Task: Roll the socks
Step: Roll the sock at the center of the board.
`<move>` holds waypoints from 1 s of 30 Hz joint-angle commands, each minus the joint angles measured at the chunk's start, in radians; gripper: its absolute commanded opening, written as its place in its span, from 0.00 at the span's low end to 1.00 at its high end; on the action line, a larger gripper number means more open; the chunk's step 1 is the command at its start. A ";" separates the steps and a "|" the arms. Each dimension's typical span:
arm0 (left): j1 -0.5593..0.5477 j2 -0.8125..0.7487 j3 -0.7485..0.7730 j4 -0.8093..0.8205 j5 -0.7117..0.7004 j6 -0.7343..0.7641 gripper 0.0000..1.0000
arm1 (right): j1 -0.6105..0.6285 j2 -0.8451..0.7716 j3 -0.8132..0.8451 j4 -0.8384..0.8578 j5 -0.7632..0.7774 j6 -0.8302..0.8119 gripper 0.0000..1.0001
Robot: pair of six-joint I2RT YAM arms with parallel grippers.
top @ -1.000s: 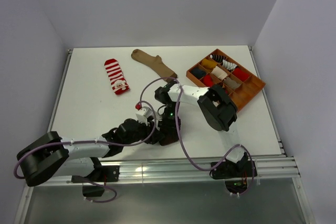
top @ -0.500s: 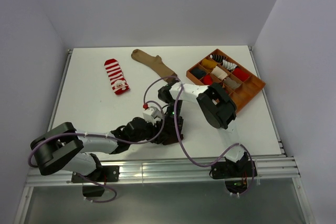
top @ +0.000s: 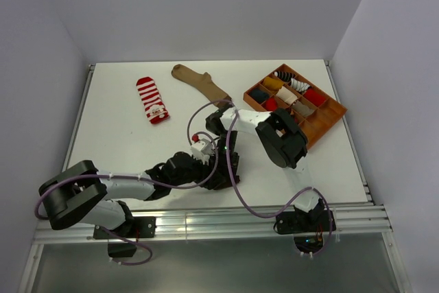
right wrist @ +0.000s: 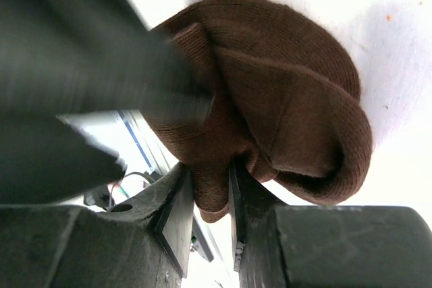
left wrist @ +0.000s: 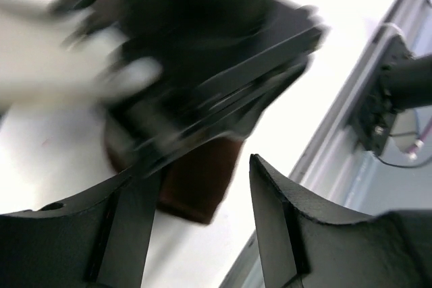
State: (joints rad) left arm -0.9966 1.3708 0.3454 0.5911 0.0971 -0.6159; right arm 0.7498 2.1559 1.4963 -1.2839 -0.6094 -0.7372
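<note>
A dark brown sock (right wrist: 283, 99) lies bunched into a roll on the white table, and my right gripper (right wrist: 210, 193) is shut on a fold at its edge. In the left wrist view the same brown sock (left wrist: 199, 183) sits just beyond my left gripper (left wrist: 202, 227), which is open with nothing between its fingers; the right gripper's dark body blurs above it. From above, both grippers meet near the table's front centre, left gripper (top: 208, 167) beside right gripper (top: 226, 166), and they hide the sock. A red-and-white striped sock (top: 152, 99) and a tan sock (top: 201, 84) lie flat at the back.
An orange compartment tray (top: 328, 116) with several rolled socks stands at the back right. The metal rail (top: 226, 221) of the table's near edge runs just in front of the grippers. Purple cables loop over both arms.
My left arm has swung right, closer to the right gripper, and its jaws have opened wider. The right gripper has kept its hold and place.
</note>
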 commanded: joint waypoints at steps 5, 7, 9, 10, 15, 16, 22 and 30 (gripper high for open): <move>-0.023 -0.015 0.101 -0.031 0.058 0.111 0.60 | 0.019 0.056 0.025 0.086 0.057 -0.028 0.20; -0.025 0.000 0.118 -0.046 0.052 0.126 0.60 | 0.019 0.061 0.027 0.083 0.056 -0.031 0.20; -0.025 0.019 0.127 -0.054 0.049 0.131 0.60 | 0.016 0.064 0.028 0.083 0.056 -0.027 0.20; -0.025 0.024 0.127 -0.054 0.050 0.137 0.60 | 0.014 0.065 0.030 0.081 0.056 -0.028 0.20; -0.027 0.071 0.132 -0.044 0.061 0.137 0.60 | 0.010 0.079 0.044 0.067 0.046 -0.031 0.20; -0.028 0.077 0.130 -0.036 0.062 0.136 0.60 | 0.005 0.081 0.047 0.064 0.045 -0.031 0.20; -0.031 0.117 0.124 -0.002 0.046 0.108 0.58 | 0.002 0.090 0.058 0.057 0.037 -0.030 0.20; -0.031 0.189 0.070 0.114 0.065 0.019 0.34 | -0.015 0.104 0.065 0.060 0.020 -0.004 0.20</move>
State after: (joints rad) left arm -1.0164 1.5276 0.4236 0.5964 0.1413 -0.5781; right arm 0.7296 2.2158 1.5467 -1.3476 -0.6300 -0.7399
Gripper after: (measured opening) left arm 0.390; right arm 0.288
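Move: The right fingers already pinch the dark brown sock, whose middle is about 2 cm to their left, level ahead and 1 cm lower. From the open left hand the sock lies roughly 3 cm right, neither ahead nor back, and 4 cm below. The right gripper's tips are some 4 cm right of the left hand, level ahead and 3 cm lower; the tan sock lies about 33 cm ahead, 6 cm left, 5 cm below it. After a slight rise, the left hand sinks about 3 cm, edging right, fingers partly closing at the right-held brown sock. ##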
